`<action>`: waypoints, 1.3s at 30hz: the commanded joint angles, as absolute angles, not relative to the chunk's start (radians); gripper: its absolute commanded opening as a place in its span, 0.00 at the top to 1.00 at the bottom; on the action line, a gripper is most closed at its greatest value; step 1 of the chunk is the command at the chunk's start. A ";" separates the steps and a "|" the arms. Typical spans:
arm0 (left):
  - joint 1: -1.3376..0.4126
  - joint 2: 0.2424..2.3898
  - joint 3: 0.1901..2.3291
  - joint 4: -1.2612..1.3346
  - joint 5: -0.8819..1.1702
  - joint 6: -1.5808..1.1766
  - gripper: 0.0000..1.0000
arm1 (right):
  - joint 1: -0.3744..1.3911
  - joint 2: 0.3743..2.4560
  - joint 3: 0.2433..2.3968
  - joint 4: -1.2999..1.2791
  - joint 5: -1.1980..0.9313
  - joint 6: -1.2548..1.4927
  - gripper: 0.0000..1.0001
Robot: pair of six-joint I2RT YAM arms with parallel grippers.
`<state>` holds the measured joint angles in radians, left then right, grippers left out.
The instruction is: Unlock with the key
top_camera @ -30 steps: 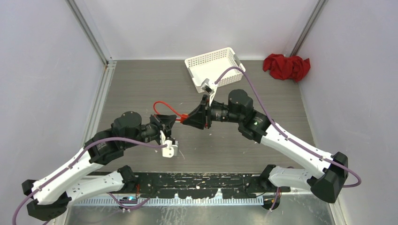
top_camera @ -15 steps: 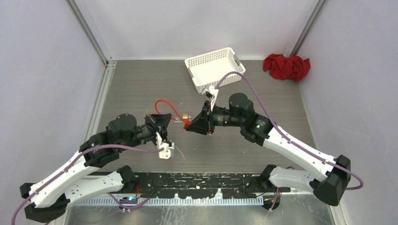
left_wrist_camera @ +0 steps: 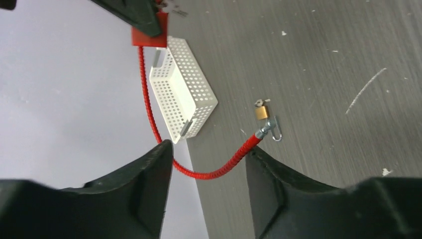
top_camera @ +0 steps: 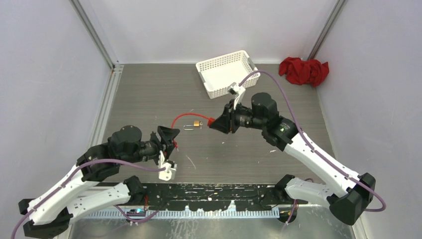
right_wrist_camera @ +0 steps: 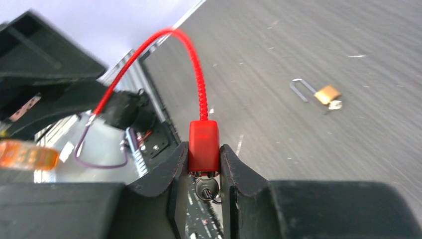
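My right gripper [top_camera: 214, 123] is shut on the red lock body [right_wrist_camera: 203, 139], and the key [right_wrist_camera: 206, 189] sticks out of its underside between the jaws. The lock's red cable [top_camera: 185, 114] arcs left from the body. Its metal-tipped free end [left_wrist_camera: 263, 130] is out of the lock and hangs in the air in front of my left gripper [top_camera: 170, 138]. That gripper is open, and the cable sags across the gap just past its fingertips [left_wrist_camera: 161, 149] without being pinched.
A small brass padlock [top_camera: 198, 122] with an open shackle [top_camera: 189, 126] lies on the table between the grippers. A white perforated basket [top_camera: 234, 89] stands at the back. A red cloth [top_camera: 303, 70] is bunched in the back right corner.
My left gripper has opened, let go of the cable end and pulled back toward the near left. My right gripper has carried the lock body to the right, uncovering the brass padlock.
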<state>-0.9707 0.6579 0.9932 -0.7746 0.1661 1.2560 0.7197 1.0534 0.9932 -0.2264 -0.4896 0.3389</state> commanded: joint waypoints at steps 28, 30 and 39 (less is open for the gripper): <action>-0.556 1.101 1.439 -0.935 0.126 0.478 0.00 | 0.472 1.156 0.801 -0.209 -0.440 0.468 0.99; -0.503 1.111 1.424 -0.891 0.129 0.440 0.00 | 0.468 1.169 0.782 -0.222 -0.398 0.466 0.99; -0.303 1.123 1.291 -0.719 0.181 0.343 0.01 | 0.448 1.265 0.766 -0.238 -0.212 0.466 0.79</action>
<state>-0.3542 1.1389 1.3529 -0.8482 0.1390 0.4099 0.4587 1.2270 0.7422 -0.2779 -0.3157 0.4564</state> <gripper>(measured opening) 0.994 0.295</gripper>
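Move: The right fingers already grip the red lock body, key in it, about 26 cm over the open table spot it goes down towards, some 6 cm ahead and 9 cm right. The padlock lies about 16 cm ahead, 7 cm left and 27 cm below that hand. From the half-open left fingers, the lock body is roughly 5 cm ahead and 11 cm right, at equal height; the cable end pokes out some 3 cm back, level sideways and 1 cm lower. Coming free of the red cable, the left fingers spread from half to wide open almost in place; the hand then sweeps about 15 cm forward and 8 cm left, swinging its fingers counter-clockwise from rightward to ahead-right and down. The right hand keeps its grip on the lock body, goes forward and right, then down some 17 cm towards open table, fingertips dipping and swinging clockwise. ##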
